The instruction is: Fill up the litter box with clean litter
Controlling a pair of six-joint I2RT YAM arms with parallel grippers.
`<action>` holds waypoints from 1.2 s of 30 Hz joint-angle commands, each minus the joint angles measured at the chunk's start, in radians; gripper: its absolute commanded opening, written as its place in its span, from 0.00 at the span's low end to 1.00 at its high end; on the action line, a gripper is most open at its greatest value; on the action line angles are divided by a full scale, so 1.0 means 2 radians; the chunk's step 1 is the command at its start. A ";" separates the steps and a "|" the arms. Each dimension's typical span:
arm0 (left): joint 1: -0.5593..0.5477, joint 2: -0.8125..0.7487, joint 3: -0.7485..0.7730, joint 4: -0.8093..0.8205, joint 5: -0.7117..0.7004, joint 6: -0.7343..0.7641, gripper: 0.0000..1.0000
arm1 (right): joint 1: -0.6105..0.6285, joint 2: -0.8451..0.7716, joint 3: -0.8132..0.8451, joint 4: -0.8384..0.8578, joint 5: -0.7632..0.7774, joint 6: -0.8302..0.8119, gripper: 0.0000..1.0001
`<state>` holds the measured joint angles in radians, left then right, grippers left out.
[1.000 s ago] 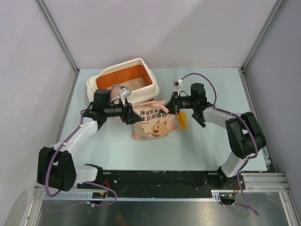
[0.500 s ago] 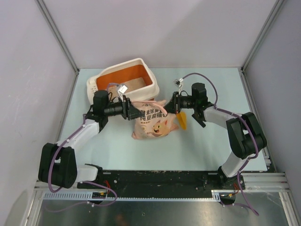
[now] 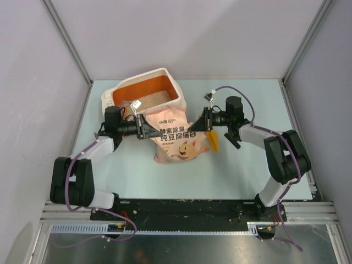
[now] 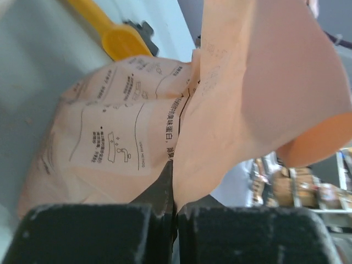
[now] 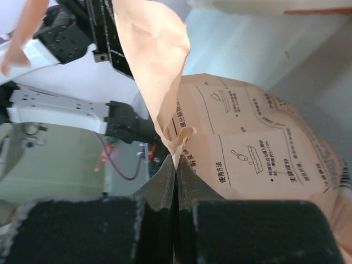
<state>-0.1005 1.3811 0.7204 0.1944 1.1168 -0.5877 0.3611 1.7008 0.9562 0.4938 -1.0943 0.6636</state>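
Observation:
The cream-white litter box with its orange inside stands at the back left, with a small patch of pale clean litter on its floor. In front of it a pink-beige printed bag stands with its top stretched between both grippers. My left gripper is shut on the bag's upper left edge. In the left wrist view my left gripper pinches the thin bag wall. My right gripper is shut on the upper right edge, and the right wrist view shows my right gripper nipping a fold of the bag.
A yellow-orange scoop lies on the table just right of the bag and shows in the left wrist view as the scoop beyond the bag. Grey walls with metal posts close in the table at the back and both sides.
My left gripper shut on the bag's upper left edge. The bag's top now stands raised and spread between both grippers. The right gripper kept its hold.

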 commanded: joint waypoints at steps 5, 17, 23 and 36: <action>0.026 0.017 0.035 -0.074 0.084 -0.078 0.00 | -0.034 0.008 0.078 -0.053 -0.097 0.094 0.00; 0.026 0.024 0.047 -0.166 0.061 -0.090 0.00 | -0.030 0.034 0.120 -0.142 -0.153 0.199 0.00; 0.026 0.015 0.069 -0.166 0.067 -0.049 0.00 | -0.032 0.013 0.119 -0.075 -0.162 0.152 0.00; -0.001 0.027 0.103 -0.159 0.025 0.013 0.38 | 0.017 0.001 0.103 -0.153 -0.050 -0.085 0.40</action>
<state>-0.0841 1.4368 0.8791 -0.1375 1.1790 -0.6098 0.3553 1.7386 1.1538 0.1761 -1.2224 0.5861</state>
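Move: The litter bag's mouth is already pinched at both sides, the two hands some 13 cm apart. The bag's middle lies about 8 cm right of and 8 cm below the left hand, level with it fore and aft; from the right hand it is about 4 cm left, 1 cm back and 9 cm below. The litter box's middle is some 20 cm ahead and 8 cm left of the left hand, 14 cm below. The yellow scoop lies roughly 11 cm right of the right hand, level fore and aft and 17 cm down; the black clip is 8 cm farther right. The bag's mouth stays pinched at both sides as the two hands draw back slightly, the left about 2 cm, and roll about their inward-pointing fingers, front side going down, some 25 degrees left and 30 right. Then both roll back, the right nearly all the way and the left partly, while the fingers open to a bit over a third and both hands rise about 2 cm around the bag's edge. ##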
